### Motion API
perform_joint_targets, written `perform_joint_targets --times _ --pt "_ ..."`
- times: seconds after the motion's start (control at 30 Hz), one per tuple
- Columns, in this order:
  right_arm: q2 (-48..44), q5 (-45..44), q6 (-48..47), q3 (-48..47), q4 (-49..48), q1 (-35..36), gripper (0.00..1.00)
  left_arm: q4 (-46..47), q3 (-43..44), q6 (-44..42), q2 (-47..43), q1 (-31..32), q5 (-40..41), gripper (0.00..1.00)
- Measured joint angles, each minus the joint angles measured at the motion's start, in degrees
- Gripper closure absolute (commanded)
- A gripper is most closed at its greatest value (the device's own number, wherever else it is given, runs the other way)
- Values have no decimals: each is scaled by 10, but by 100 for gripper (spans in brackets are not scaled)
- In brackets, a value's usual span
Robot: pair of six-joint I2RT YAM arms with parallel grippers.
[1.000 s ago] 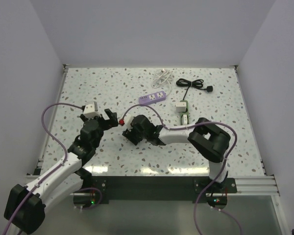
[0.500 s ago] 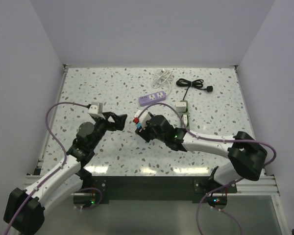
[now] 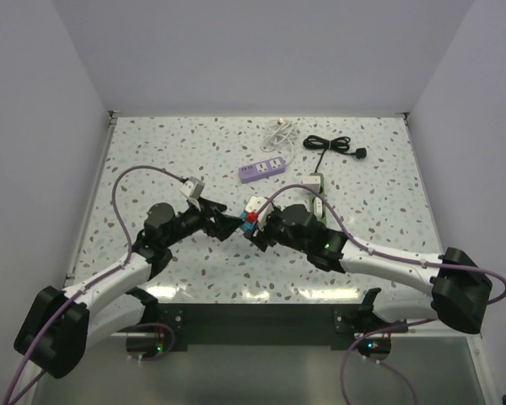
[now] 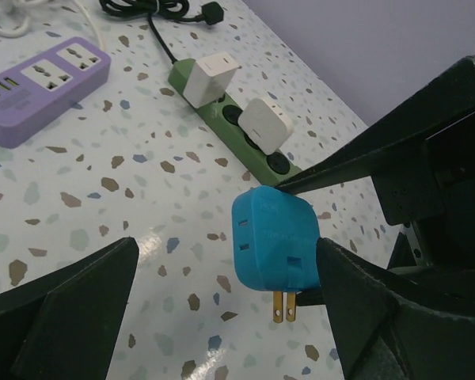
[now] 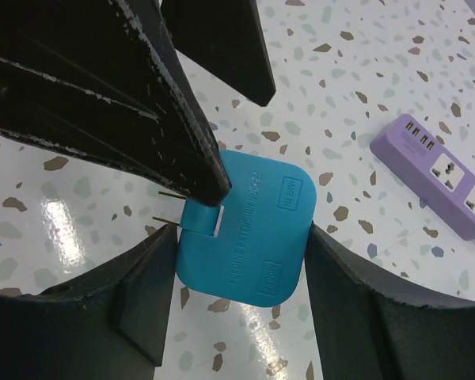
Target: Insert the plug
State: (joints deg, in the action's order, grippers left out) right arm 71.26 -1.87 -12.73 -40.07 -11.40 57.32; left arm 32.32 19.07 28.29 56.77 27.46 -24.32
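Observation:
A blue square plug [image 5: 253, 237] with two brass prongs is held above the table, and my right gripper [image 5: 241, 233] is shut on its two side edges. In the left wrist view the plug [image 4: 273, 245] hangs prongs down between the wide-open fingers of my left gripper [image 4: 226, 261], close to the right-hand finger. One left fingertip [image 5: 206, 186] rests on the plug's face by the prong hinge. From above, both grippers meet at the plug [image 3: 250, 228] in the table's middle. A purple power strip [image 3: 263, 169] lies behind them.
A green power strip [image 3: 316, 192] with two white adapters plugged in lies right of the purple one. A coiled black cable [image 3: 333, 145] and a white cable [image 3: 278, 131] sit at the back. Walls close the table on three sides.
My right arm has carried the plug rightward and slightly nearer. My left gripper followed it and now straddles the plug, still open.

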Motion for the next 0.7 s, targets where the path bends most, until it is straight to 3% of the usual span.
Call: perform_joint_targets --times 0.23,0.53,0.6,0.63,0.7 --pt "-6 16 -11 10 -3 0 68 37 10 22 47 13 -71 8" --pt "-20 21 -22 18 -10 0 68 53 30 26 94 32 -116 35" --pt "-20 20 -24 19 -10 0 68 57 33 24 104 37 -118 51" --pt "-21 20 -25 20 -9 0 67 58 33 25 108 36 -118 66" --pt "-22 16 -28 22 -3 0 65 62 35 27 117 35 -114 80"
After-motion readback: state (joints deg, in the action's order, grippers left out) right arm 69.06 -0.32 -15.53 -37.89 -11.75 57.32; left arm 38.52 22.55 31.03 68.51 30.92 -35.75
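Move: The blue plug, held between the right hand's fingers, lies about 5 cm to the right of the left hand, 2 cm back and 1 cm lower. From the right hand it is about 1 cm left and 1 cm ahead, 1 cm lower. From the left hand, the purple power strip lies some 18 cm ahead and 8 cm right; the green strip, 9 cm ahead and 25 cm right; both about 13 cm lower. Left hand reaches about 5 cm right and back, turns 15 degrees clockwise and pinches the right-held blue plug. ##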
